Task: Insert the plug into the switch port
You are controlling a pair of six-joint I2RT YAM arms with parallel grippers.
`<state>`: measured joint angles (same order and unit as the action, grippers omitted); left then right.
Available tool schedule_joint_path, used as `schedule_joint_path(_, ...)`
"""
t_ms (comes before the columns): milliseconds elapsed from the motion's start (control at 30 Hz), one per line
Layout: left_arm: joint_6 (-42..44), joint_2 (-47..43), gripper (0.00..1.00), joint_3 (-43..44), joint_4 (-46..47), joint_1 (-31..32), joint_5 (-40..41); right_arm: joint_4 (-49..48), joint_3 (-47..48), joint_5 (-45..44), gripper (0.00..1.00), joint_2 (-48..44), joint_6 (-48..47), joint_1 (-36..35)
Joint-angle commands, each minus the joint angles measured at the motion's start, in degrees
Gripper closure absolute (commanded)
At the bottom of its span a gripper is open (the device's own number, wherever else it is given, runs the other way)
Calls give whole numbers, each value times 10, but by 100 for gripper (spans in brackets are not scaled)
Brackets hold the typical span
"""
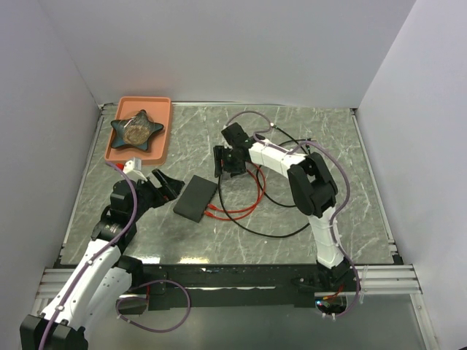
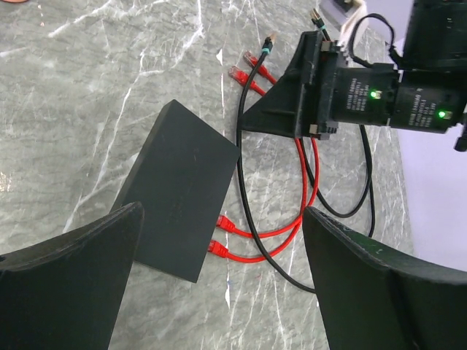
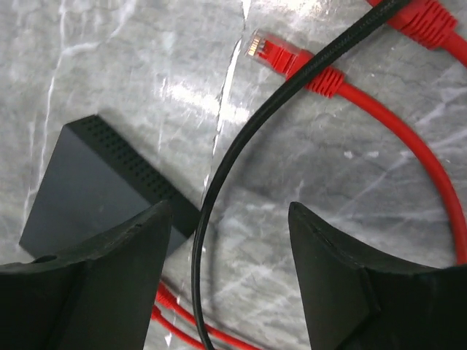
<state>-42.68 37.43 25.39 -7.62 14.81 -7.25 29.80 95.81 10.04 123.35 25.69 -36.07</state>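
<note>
The flat black switch [image 1: 195, 198] lies on the marble table; it also shows in the left wrist view [image 2: 179, 189] and the right wrist view [image 3: 80, 189]. Two red plugs [image 2: 221, 235] sit at its long edge. Loose red plugs [image 2: 239, 73] lie further off, one of them in the right wrist view [image 3: 273, 52]. A black cable [image 3: 219, 175] ends in a teal-tipped plug [image 2: 268, 42]. My left gripper [image 1: 166, 184] is open and empty just left of the switch. My right gripper [image 1: 230, 164] is open above the cables, with the black cable running between its jaws.
An orange tray [image 1: 157, 106] with a dark star-shaped dish [image 1: 136, 129] stands at the back left. Red and black cable loops [image 1: 252, 211] spread across the table's middle. White walls enclose the table on three sides.
</note>
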Motion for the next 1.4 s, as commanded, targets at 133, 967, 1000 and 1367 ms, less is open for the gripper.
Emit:
schedule_joint_path(133, 5, 1, 4, -5, 30, -2, -8, 34, 114, -65, 49, 62, 14, -18)
schedule_joint_path(967, -1, -1, 4, -14, 56, -2, -24, -17, -52, -71, 100, -172, -146, -70)
schedule_joint_path(1000, -2, 0, 4, -17, 60, -2, -28, -25, -66, -64, 100, -183, -153, -81)
schedule_joint_path(1367, -37, -18, 1, -53, 141, -2, -63, -155, -259, 107, 100, -329, -190, -126)
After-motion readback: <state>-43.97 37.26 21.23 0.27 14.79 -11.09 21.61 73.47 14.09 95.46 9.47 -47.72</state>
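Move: The black cable lies on the table about 3 cm ahead and 3 cm left of the open right hand, and some 3 cm lower; its plug end is roughly 8 cm ahead and 1 cm left. The two free red plugs are around 5 cm ahead, 1 cm left. The switch sits about 7 cm back and 11 cm left. From the left hand, that stretch of black cable is some 13 cm ahead, 13 cm right and 15 cm below. The right fingers close on the black cable a little behind its plug, pinching it after a slip of about 4 cm forward and left and slightly down. Keeping that pinch, the hand draws back about 15 cm and lifts to some 10 cm above its start, tipping its fingers outward and turning about 25 degrees counter-clockwise, to end at the switch's right. ##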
